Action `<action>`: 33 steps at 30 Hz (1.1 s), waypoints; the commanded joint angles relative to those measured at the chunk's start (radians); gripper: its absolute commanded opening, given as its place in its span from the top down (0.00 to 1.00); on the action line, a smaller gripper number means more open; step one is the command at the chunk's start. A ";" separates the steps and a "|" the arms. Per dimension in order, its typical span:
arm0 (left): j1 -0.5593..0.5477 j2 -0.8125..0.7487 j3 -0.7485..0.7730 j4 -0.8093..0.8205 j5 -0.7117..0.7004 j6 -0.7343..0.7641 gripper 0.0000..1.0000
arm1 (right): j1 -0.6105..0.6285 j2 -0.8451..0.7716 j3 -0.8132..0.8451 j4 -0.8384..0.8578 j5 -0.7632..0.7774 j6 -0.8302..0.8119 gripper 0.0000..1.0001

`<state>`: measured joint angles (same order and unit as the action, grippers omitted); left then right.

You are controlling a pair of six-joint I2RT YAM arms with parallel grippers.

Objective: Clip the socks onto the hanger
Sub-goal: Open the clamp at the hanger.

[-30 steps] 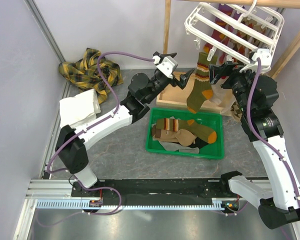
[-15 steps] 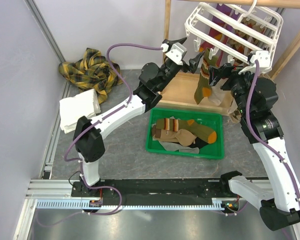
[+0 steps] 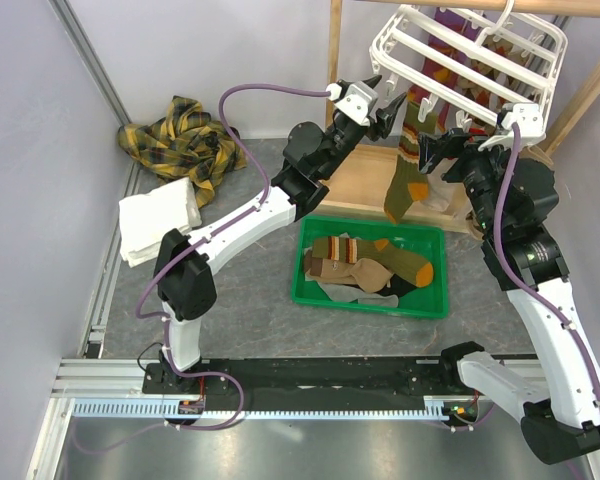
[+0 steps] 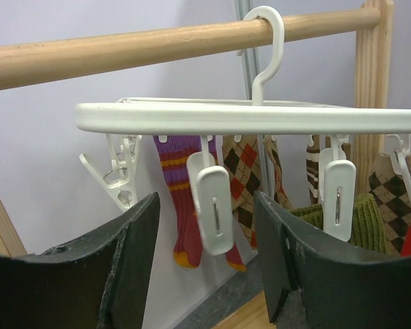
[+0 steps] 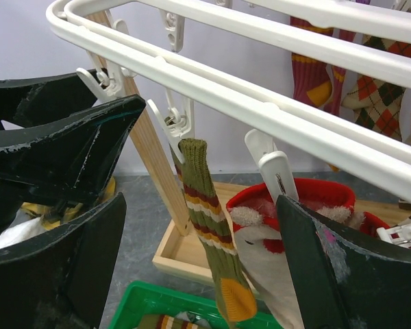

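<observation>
The white hanger [image 3: 480,50] hangs by its hook from a wooden rod, with several socks clipped along its bars. An olive striped sock [image 3: 405,185] with an orange heel dangles from a clip [image 5: 177,123] on the near bar. My left gripper [image 3: 383,98] is raised to the hanger's left edge. It stands open, and a white clip [image 4: 214,205] hangs in the gap between its fingers [image 4: 127,267], touching neither. My right gripper [image 3: 432,150] is open just right of the olive sock [image 5: 209,205], which hangs free beyond its fingertips [image 5: 329,274]. More socks [image 3: 365,262] lie in the green bin.
The green bin [image 3: 315,292] sits on the table below the hanger. A wooden frame base [image 3: 355,195] and post [image 3: 333,50] stand behind it. A yellow plaid cloth [image 3: 180,140] and a folded white towel [image 3: 160,220] lie at the left. A red and white sock [image 5: 288,226] hangs beside the olive one.
My left arm has risen and reached right, from beside the wooden base up to the hanger's left edge, and its jaws have narrowed. The olive sock has swung a little. The right arm stays put.
</observation>
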<state>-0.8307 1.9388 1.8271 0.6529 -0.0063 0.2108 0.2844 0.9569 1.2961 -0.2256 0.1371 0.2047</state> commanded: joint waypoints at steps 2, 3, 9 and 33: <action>0.002 0.020 0.034 0.030 -0.015 0.002 0.37 | 0.007 -0.018 -0.008 0.038 0.010 -0.013 0.02; 0.002 0.023 0.034 0.031 -0.014 0.004 0.38 | 0.007 -0.017 -0.009 0.038 0.010 -0.014 0.02; 0.002 0.028 0.038 0.028 -0.015 0.007 0.42 | 0.012 -0.018 -0.008 0.038 0.010 -0.016 0.02; 0.001 -0.014 -0.028 0.021 0.071 -0.033 0.96 | 0.021 -0.055 -0.009 0.043 -0.024 -0.016 0.02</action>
<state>-0.8307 1.9736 1.8240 0.6533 0.0135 0.2108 0.2993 0.9295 1.2896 -0.2249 0.1349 0.1940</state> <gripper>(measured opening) 0.271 0.979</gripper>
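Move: The empty clamp at the hanger's near left corner is just beyond the left fingertips, about 2 cm ahead and 2 cm right, level with them. The next clamp along the hanger's edge sits about 2 cm back and 8 cm to the right of the left hand. The green sock hangs level with that hand front to back, 9 cm right, its middle some 12 cm below. From the right hand the corner clamp is roughly 9 cm ahead, 14 cm left and 3 cm higher. The left fingers, half open around the corner clamp at first, close on its lower part and pinch it from both sides. The left hand makes a short dip of about 2 cm, easing some 1 cm to the right, with the closing mostly towards the end of the dip; the wrist hardly turns. ##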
